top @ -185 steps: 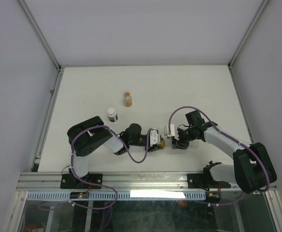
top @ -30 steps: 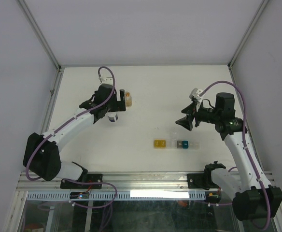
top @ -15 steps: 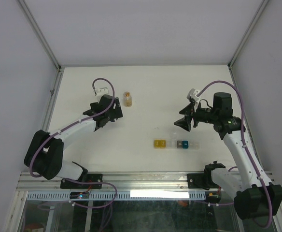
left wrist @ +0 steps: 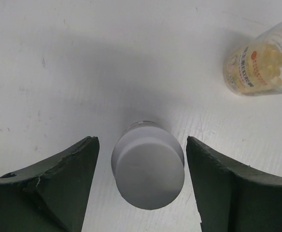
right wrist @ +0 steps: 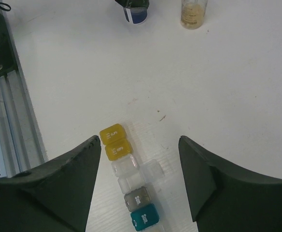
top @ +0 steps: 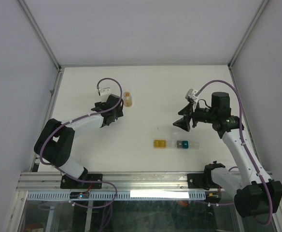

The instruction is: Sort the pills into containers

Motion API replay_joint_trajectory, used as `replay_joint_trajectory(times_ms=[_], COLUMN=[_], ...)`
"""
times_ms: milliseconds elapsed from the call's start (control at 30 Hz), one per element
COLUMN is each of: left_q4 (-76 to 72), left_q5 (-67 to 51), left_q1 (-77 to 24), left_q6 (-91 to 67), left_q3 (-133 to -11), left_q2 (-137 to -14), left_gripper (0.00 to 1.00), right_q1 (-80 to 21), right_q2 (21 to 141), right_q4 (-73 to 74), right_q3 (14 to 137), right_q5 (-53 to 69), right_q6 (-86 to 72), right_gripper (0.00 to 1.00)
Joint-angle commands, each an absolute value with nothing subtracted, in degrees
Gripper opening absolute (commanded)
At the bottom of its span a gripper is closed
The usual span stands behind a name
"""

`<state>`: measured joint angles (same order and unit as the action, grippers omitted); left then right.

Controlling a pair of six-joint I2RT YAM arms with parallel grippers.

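Observation:
A small bottle with a white cap (left wrist: 148,176) stands on the table between the fingers of my left gripper (left wrist: 141,145). There is a gap on each side, so the gripper is open around it. In the top view the left gripper (top: 112,117) covers that bottle. A small bottle of pale yellow pills (left wrist: 259,63) stands just beyond it, apart. The containers (right wrist: 129,174) lie in a strip of yellow, clear, grey and teal boxes. My right gripper (right wrist: 138,140) hovers open above the strip (top: 176,144), holding nothing.
The pill bottle (top: 127,99) stands at the back of the white table, right of the left gripper. An aluminium rail (right wrist: 6,106) runs along the table's near edge. Grey walls close in the sides and back.
My left gripper has moved from the strip of containers to over the white-capped bottle and hides it from above. The right arm has risen.

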<state>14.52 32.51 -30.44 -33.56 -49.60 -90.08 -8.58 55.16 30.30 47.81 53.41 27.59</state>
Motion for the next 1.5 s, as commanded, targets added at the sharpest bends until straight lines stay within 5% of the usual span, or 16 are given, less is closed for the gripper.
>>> replay_joint_trajectory(times_ms=[0, 200, 400, 600, 767, 1133, 1467], left_q4=[11.28, 11.38, 11.92, 12.49, 8.34, -29.55, -38.85], left_q5=[34.52, 32.14, 29.14, 23.28, 14.11, -20.86, -18.53], left_q1=[-30.85, -30.78, -31.14, -36.45, -44.02, -48.38, -53.82], left_q6=[-34.14, -32.55, -30.49, -28.02, -25.52, -27.05, -30.64], left_q3=[-52.88, -53.62, -52.51, -48.93, -46.19, -37.16, -40.16], left_q2=[-91.15, -91.67, -88.68, -79.84, -73.86, -70.12, -74.95], left_gripper=[0.73, 0.60, 0.23, 0.06, 0.00, 0.00, 0.00], right_q1=[-9.23, -9.14, -9.18, -9.38, -10.03, -10.11, -10.90], right_q2=[55.13, 55.13, 55.32, 55.00, 53.10, 49.69, 47.01], right_q4=[29.33, 29.30, 29.27, 30.20, 31.89, 39.83, 34.71], right_q3=[48.37, 48.16, 48.03, 47.75, 46.93, 47.25, 45.55], right_q5=[54.23, 53.89, 54.75, 60.13, 67.20, 75.00, 70.80], right_q6=[28.21, 28.38, 28.43, 30.88, 36.26, 49.00, 47.45], right_gripper=[0.68, 0.68, 0.68, 0.69, 0.69, 0.86, 0.89])
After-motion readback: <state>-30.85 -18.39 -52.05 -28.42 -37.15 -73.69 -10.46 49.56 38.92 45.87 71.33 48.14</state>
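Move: The white pill bottle stands upright between the left gripper's open fingers, about 1 cm ahead of the hand point and 1 cm below it. The glass jar is some 9 cm ahead and 8 cm right; the pill organizer's yellow end is about 14 cm back, 25 cm right and 4 cm lower. From the right hand the bottle is roughly 12 cm ahead, 33 cm left and 17 cm lower; the organizer's yellow end is about 3 cm back, 8 cm left and 20 cm lower. Ease the left gripper forward about 1 cm and close it to pinch the pill bottle by its sides, then carry it right, up and back, some 25 cm rightward, towards the right gripper, swinging the wrist strongly clockwise so the fingers turn to the right. Meanwhile draw the right gripper back about 6 cm, turn it some 20 degrees counter-clockwise and open it wider. ##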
